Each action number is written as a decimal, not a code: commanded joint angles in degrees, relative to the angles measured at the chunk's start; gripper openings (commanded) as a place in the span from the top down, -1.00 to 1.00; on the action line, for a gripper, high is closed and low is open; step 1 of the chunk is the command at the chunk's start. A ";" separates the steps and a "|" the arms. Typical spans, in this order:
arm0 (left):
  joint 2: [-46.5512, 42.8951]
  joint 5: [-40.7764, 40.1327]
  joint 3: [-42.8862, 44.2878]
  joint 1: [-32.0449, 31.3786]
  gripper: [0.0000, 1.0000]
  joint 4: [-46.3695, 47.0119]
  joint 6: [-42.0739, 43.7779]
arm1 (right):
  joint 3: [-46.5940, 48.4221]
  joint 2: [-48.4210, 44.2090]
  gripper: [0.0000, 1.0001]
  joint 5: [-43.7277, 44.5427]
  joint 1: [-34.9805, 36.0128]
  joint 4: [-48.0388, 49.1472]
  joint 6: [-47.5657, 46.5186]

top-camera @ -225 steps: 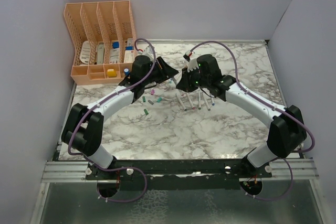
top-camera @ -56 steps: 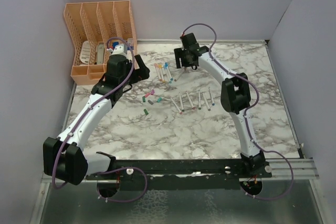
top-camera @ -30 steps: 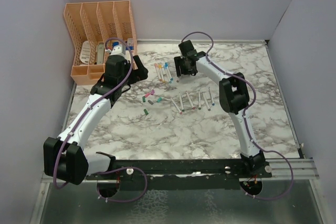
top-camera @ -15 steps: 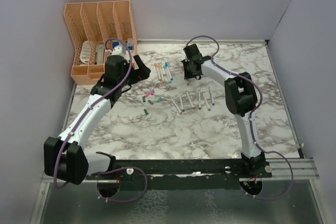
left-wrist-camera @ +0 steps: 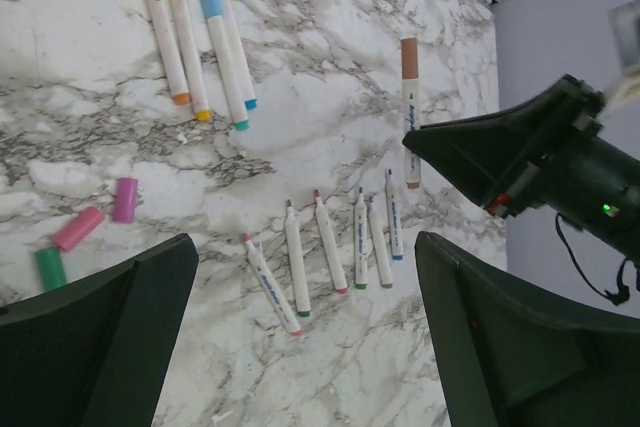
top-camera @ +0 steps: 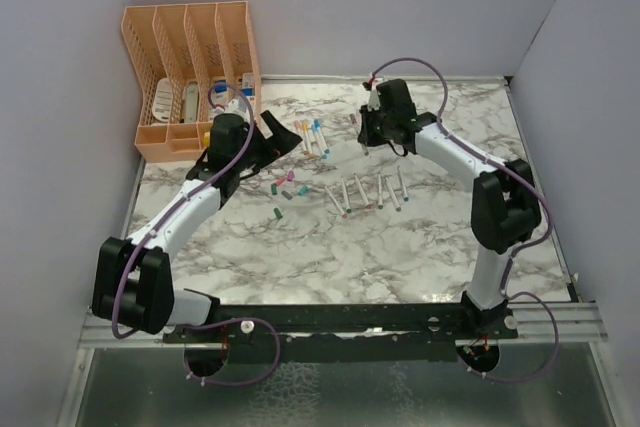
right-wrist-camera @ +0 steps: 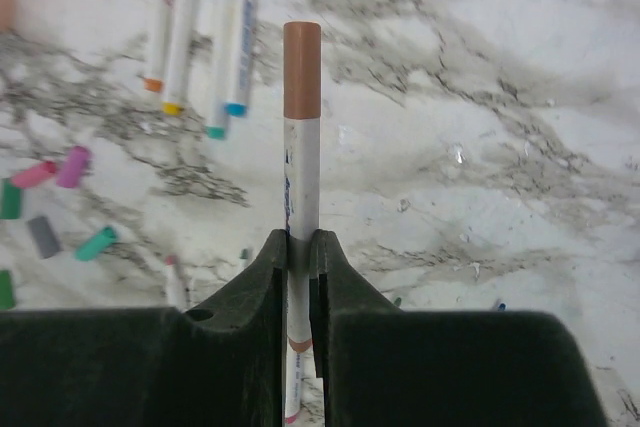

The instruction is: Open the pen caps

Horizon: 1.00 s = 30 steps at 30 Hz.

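My right gripper (top-camera: 362, 140) (right-wrist-camera: 300, 239) is shut on a white pen with a brown cap (right-wrist-camera: 302, 69), held above the table at the back centre; the pen also shows in the left wrist view (left-wrist-camera: 410, 107). My left gripper (top-camera: 287, 141) (left-wrist-camera: 303, 277) is open and empty, above the table left of the pens. Several loose pen caps (top-camera: 284, 188) (left-wrist-camera: 78, 228) (right-wrist-camera: 72, 166), pink, green, teal and grey, lie on the marble. Several capped pens (top-camera: 313, 136) (left-wrist-camera: 196, 39) (right-wrist-camera: 205, 27) lie at the back. Several uncapped white pen barrels (top-camera: 365, 190) (left-wrist-camera: 328, 244) lie in a row.
A peach desk organizer (top-camera: 190, 67) with small items stands at the back left corner. Grey walls enclose the marble table (top-camera: 330, 247) on three sides. The arms' rail runs along the near edge.
My right gripper has swung right and a little toward the front, carrying the brown-capped pen. My left gripper has moved right toward the capped pens.
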 commanded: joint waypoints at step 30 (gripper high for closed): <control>16.09 7.03 11.57 -7.67 -0.13 13.04 -6.39 | -10.87 -19.25 0.98 -13.81 9.97 6.81 0.44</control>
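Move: Some 12 cm ahead of the open left hand, 20 cm to its right and 10 cm lower is the brown cap, still on the pen in the right hand's shut fingers. From the right hand, the left gripper is about 23 cm left, 7 cm back and 11 cm higher; the blue-capped pens lie 14 cm left, 5 cm ahead and 9 cm below, the row of uncapped pens 12 cm back, 3 cm right, equally low. Bringing the brown pen in cap first, the right hand rises about 6 cm, then swings back some 10 cm and 7 cm left towards the left gripper, turning roughly 20 degrees counter-clockwise with its grip kept. The left hand comes to meet the cap, about 9 cm right and a little forward, narrowing its fingers around the cap end without shutting on it. ##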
